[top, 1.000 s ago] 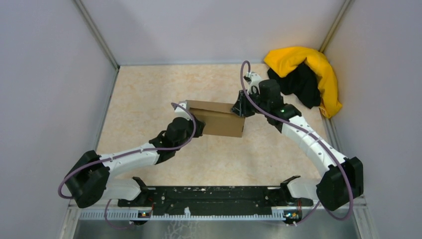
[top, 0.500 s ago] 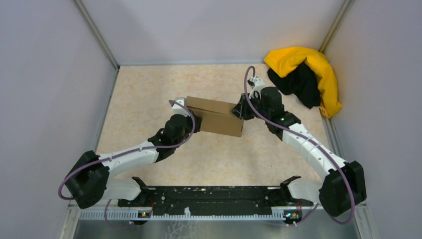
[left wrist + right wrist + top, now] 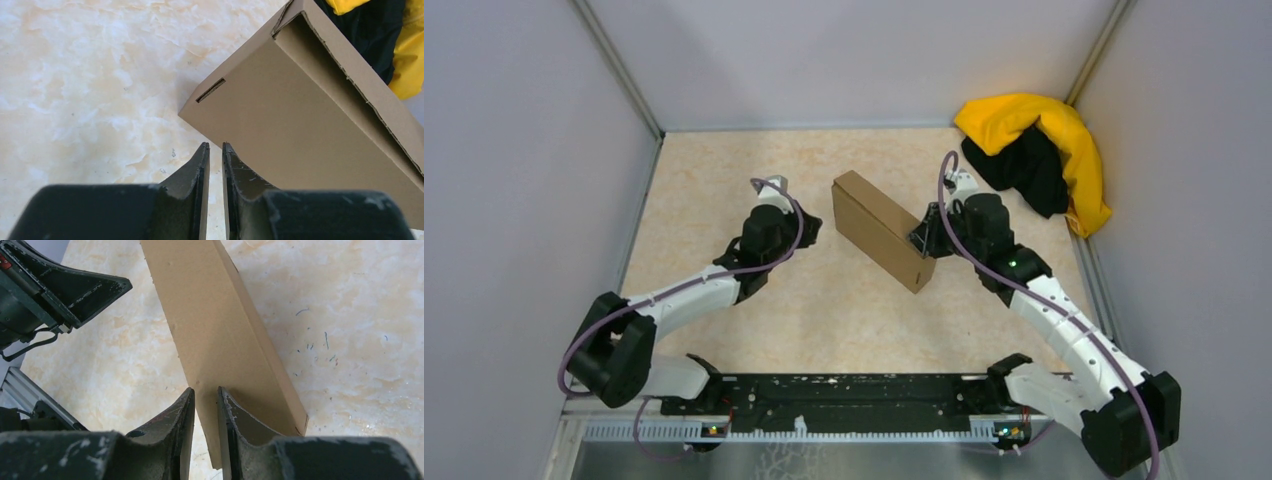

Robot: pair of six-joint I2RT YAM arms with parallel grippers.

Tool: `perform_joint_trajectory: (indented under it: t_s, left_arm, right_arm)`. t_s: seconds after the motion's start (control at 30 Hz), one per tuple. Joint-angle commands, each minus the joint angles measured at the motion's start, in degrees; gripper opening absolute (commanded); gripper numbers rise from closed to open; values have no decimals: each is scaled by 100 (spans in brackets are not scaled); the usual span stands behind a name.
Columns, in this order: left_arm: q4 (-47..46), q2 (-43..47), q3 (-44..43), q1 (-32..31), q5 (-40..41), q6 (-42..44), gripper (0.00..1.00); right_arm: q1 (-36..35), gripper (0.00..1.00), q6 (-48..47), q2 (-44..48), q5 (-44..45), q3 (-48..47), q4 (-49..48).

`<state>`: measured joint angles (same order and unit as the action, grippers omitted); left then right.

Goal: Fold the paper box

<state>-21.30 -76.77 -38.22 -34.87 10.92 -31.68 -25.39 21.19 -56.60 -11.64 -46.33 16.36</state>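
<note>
The paper box (image 3: 879, 225) is a slightly open brown cardboard box standing on its long narrow side, slantwise across the middle of the table, one end toward the back. My right gripper (image 3: 921, 243) is at its near right end. In the right wrist view the right gripper (image 3: 205, 390) is shut on the box (image 3: 215, 325), with a cardboard edge running down between its fingers. My left gripper (image 3: 812, 225) sits left of the box with table showing between them. In its own view the left gripper (image 3: 215, 145) is open by a narrow slit with nothing inside. The box (image 3: 300, 115) lies just ahead and to its right.
A yellow-and-black cloth heap (image 3: 1034, 150) fills the back right corner, just behind the right arm. Grey walls close in the table on the left, back and right. The left gripper's fingers (image 3: 65, 290) show at the top left of the right wrist view.
The left gripper let go of the box's left end and drew back to the left. The right gripper swung the box from standing crosswise to slanting, its near end now closer to the arms.
</note>
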Motion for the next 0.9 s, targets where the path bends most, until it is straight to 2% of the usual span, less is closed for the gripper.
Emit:
perform_joint_trajectory:
  t_s: [0.0,0.23,0.37,0.6,0.87]
  left_arm:
    - [-14,-59,-192,17,-295,30,21]
    - [-85,-183,-267,29,-366,7,22]
    - [-180,-398,-360,35,-389,12,22]
    - [-415,-816,-631,208,-541,27,22]
    - [-604,-1234,-1054,392,-739,-34,22]
  right_arm:
    - [-34,24,-107,-51,-3,-176,1064]
    - [-28,25,-310,-703,-511,-1574,1070]
    - [-28,25,-439,-1470,-762,-2218,912]
    - [-32,24,-643,-2753,-1071,-3130,393]
    - [-90,21,-841,-3640,-1187,-4139,213]
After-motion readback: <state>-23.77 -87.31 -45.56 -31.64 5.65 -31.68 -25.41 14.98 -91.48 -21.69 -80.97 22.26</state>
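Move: The far-left end of the paper box's lid lies about 12 cm ahead and 13 cm left of my right hand, roughly 2 cm lower. The box's middle is some 5 cm ahead and 5 cm left of that hand, about 8 cm down. From my left hand the same lid end is around 6 cm ahead and 6 cm to the right, slightly higher; the box's middle is about 14 cm right and nearly level fore and aft. I lift my right fingertips off the lid at its near-right end, rise about 4 cm, then swing forward and left over the lid towards its far-left end, some 13 cm in all, sinking a little late and turning about 10 degrees counter-clockwise. My left hand dips slightly, then goes forward about 4 cm beside the box's left end, its fingers staying nearly shut. ##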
